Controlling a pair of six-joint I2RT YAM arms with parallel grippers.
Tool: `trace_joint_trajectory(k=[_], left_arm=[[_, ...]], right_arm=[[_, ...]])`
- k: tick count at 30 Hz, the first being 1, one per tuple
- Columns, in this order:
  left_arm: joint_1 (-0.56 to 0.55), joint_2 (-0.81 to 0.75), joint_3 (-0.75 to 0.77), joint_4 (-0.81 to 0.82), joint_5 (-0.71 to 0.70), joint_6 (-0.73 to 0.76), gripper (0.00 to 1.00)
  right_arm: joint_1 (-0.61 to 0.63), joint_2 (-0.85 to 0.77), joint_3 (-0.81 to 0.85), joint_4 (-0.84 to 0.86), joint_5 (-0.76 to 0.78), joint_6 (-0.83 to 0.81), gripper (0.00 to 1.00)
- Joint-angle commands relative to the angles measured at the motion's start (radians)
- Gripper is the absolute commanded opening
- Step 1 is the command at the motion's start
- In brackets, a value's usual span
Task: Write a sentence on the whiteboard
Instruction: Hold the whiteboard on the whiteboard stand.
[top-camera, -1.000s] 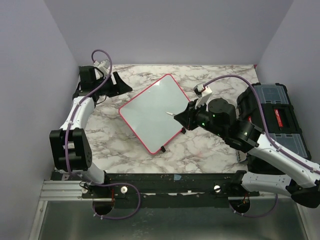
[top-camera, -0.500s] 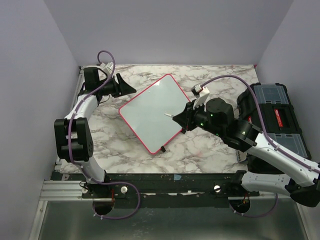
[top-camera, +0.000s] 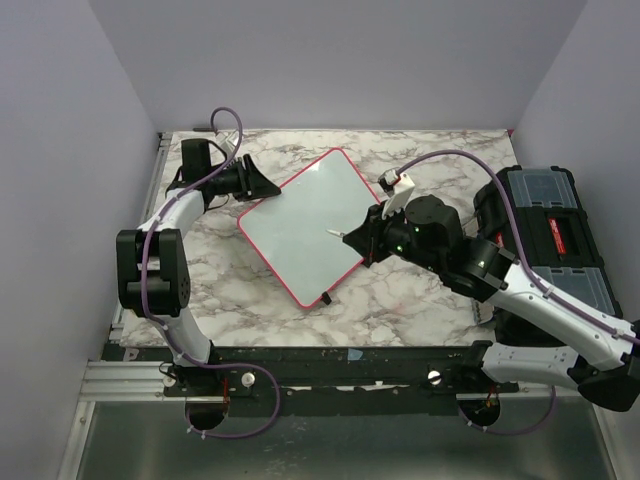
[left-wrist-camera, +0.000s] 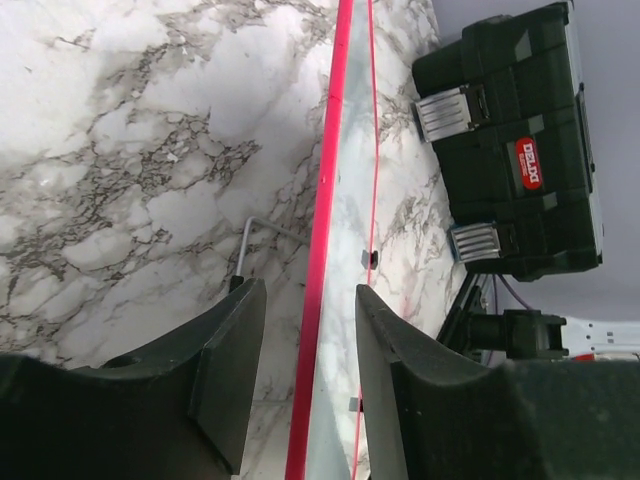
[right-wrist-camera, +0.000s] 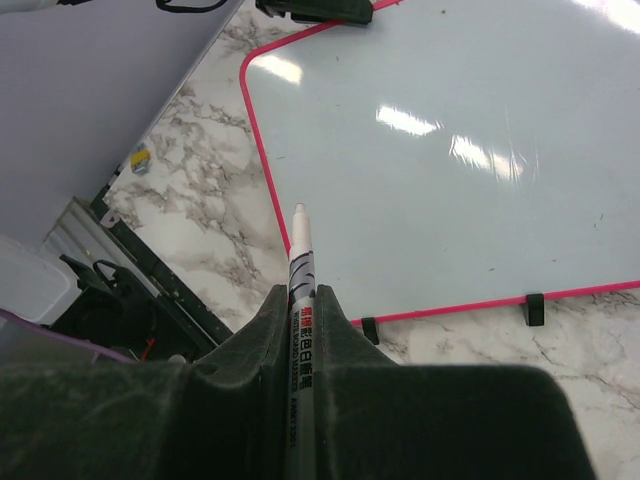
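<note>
The whiteboard (top-camera: 305, 225) stands propped at a slant on the marble table, turned like a diamond, white with a thin red frame. No sentence shows; its surface (right-wrist-camera: 450, 170) looks blank. My left gripper (top-camera: 263, 186) is at the board's left corner. In the left wrist view its fingers (left-wrist-camera: 235, 340) straddle the red frame edge (left-wrist-camera: 322, 230), with a gap on both sides of it. My right gripper (top-camera: 365, 236) hovers over the board's right side, shut on a white marker (right-wrist-camera: 301, 262). The marker's tip (top-camera: 335, 231) points down and left over the board.
A black toolbox (top-camera: 545, 225) with grey latches stands at the table's right edge, also in the left wrist view (left-wrist-camera: 510, 150). Small black clips (right-wrist-camera: 529, 308) sit on the board's near edge. A thin bent metal rod (left-wrist-camera: 252, 235) props the board from behind. Purple walls enclose the table.
The left gripper has travelled right along the back left of the table to the board's corner, and its jaws have narrowed. The right gripper has shifted slightly left with the marker.
</note>
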Motion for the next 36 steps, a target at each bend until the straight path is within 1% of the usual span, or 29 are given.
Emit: trace_joint_trajectory(k=[1, 7, 11, 13, 17, 19, 26, 36], left_arm=[[-0.012, 0.012, 0.012, -0.030, 0.041, 0.033, 0.41], [-0.021, 0.020, 0.012, -0.054, 0.037, 0.043, 0.34], [-0.021, 0.013, 0.021, -0.078, 0.035, 0.060, 0.26], [-0.052, 0.010, 0.025, -0.094, 0.030, 0.070, 0.24], [-0.061, 0.014, 0.039, -0.125, 0.015, 0.087, 0.19], [-0.062, 0.008, 0.041, -0.125, 0.016, 0.086, 0.13], [-0.072, -0.007, 0.044, -0.124, 0.013, 0.088, 0.01], [-0.082, -0.044, 0.038, -0.116, -0.004, 0.093, 0.00]], right_arm=[[0.003, 0.016, 0.019, -0.021, -0.030, 0.017, 0.01], [0.003, 0.034, 0.030, -0.018, -0.043, 0.026, 0.01], [0.003, 0.041, 0.031, -0.018, -0.048, 0.030, 0.01], [0.003, 0.042, 0.031, -0.018, -0.050, 0.031, 0.01], [0.004, 0.047, 0.031, -0.016, -0.056, 0.035, 0.01], [0.003, 0.051, 0.032, -0.015, -0.062, 0.035, 0.01], [0.004, 0.099, 0.067, -0.012, -0.088, 0.034, 0.01], [0.006, 0.247, 0.162, -0.013, -0.060, 0.024, 0.01]])
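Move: The left fingers, half open, straddle the whiteboard's upper edge; the part they will shut on is about 2 cm back and 2 cm right, level with them. The whiteboard's middle lies some 7 cm back, 10 cm right and 8 cm lower, the stand roughly 3 cm back, 8 cm right and 13 cm down. From the pen-holding right hand, the whiteboard's middle is about 13 cm ahead, 9 cm left, 19 cm below; the nearer black clip is 9 cm ahead, 2 cm right, 26 cm below. Left fingers close and pinch the whiteboard's upper edge between their tips while that hand slides about 3.5 cm right and back, turning slightly clockwise, then holds there. The right hand, still gripping the pen, eases left and down, then quickens left and forward towards the whiteboard, about 5 cm in all, tipping slightly downward. ##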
